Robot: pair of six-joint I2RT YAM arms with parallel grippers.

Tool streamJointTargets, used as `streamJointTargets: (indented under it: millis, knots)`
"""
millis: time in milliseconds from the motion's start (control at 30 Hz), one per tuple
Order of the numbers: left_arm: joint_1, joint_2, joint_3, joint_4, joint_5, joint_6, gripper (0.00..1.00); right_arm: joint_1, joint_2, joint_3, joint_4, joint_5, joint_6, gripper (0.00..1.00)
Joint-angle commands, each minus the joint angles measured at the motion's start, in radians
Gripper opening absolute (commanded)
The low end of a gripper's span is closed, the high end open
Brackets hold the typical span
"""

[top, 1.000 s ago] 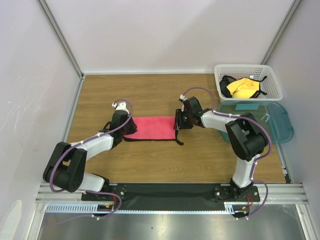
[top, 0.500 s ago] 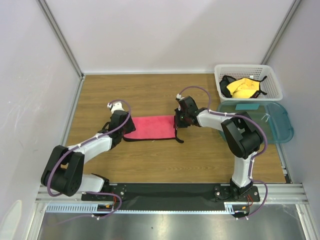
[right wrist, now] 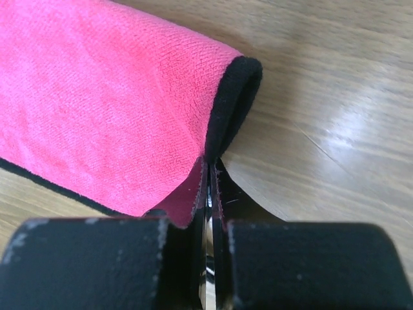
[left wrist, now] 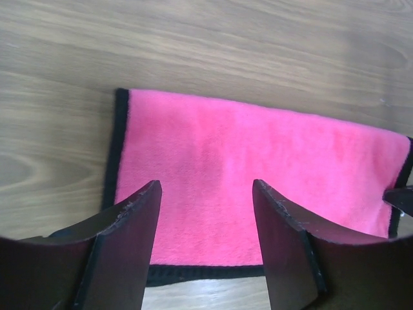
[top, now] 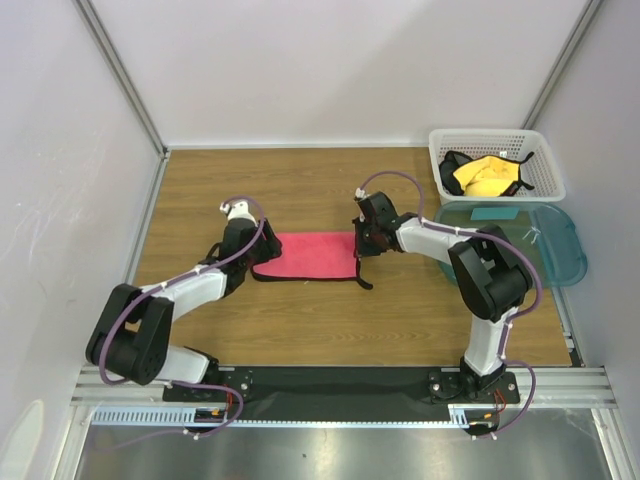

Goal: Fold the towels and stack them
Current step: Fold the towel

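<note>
A pink-red towel (top: 305,255) with black edging lies flat on the wooden table between both arms. My left gripper (top: 253,250) hovers at its left end, open. In the left wrist view the fingers (left wrist: 129,239) stand apart over the towel (left wrist: 258,161) with nothing between them. My right gripper (top: 361,244) is shut on the towel's right edge. In the right wrist view the gripper (right wrist: 210,169) pinches the black-edged hem, and the towel (right wrist: 110,97) curls up from the table there. A yellow towel (top: 485,176) lies crumpled in the basket.
A white lattice basket (top: 497,135) stands at the back right, holding the yellow towel and a dark cloth (top: 455,163). A teal translucent tub (top: 560,250) sits just in front of it. White walls close in the table on three sides.
My left gripper has opened and let go of the towel's left end. My right gripper has shut on the right edge. The towel has shifted slightly.
</note>
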Motion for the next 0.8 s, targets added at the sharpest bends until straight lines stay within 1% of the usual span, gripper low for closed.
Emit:
streamJointTargets:
  millis: [0,167,300,333,400,567,767]
  knots:
    - [-0.022,0.043,0.0,0.087,0.038,-0.048,0.65,0.001,-0.074,0.04,-0.046,0.018,-0.027,0.0]
    - [-0.025,0.028,0.008,0.033,-0.031,-0.027,0.67,-0.008,-0.092,0.055,-0.091,0.047,-0.057,0.0]
    - [-0.027,-0.012,0.023,-0.039,-0.123,0.032,0.79,-0.031,-0.109,0.052,-0.107,0.034,-0.067,0.0]
    - [-0.027,-0.016,0.029,-0.06,-0.156,0.044,0.81,-0.034,-0.112,0.052,-0.108,0.029,-0.069,0.0]
    - [-0.027,-0.013,0.037,-0.078,-0.177,0.07,0.85,-0.04,-0.124,0.055,-0.119,0.029,-0.076,0.0]
    - [-0.042,0.043,0.065,-0.105,-0.164,0.122,0.86,-0.043,-0.157,0.073,-0.162,0.054,-0.106,0.0]
    - [-0.111,0.12,0.129,-0.12,-0.17,0.153,0.86,-0.045,-0.177,0.106,-0.207,0.063,-0.141,0.0]
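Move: The folded pink towel lies under the open left hand: its middle is about 7 cm to the right, roughly level fore and aft and some 5 cm below, its left end about 4 cm to the hand's left. The right hand already pinches the towel's black-edged right end; the middle lies about 10 cm left, 1 cm back and 2 cm below. From that hand the green tray is some 30 cm right and 2 cm ahead, the white basket about 28 cm right and 19 cm ahead. Up about 5 cm and to the right about 3 cm goes the right hand, fingers still shut on the towel's right end, raising it and drawing the towel along. The left hand sinks roughly 2.5 cm towards the towel's left end, swaying right, left and back without net sideways travel; its wrist rolls some 15 degrees, left side up, as its fingers open wider. ##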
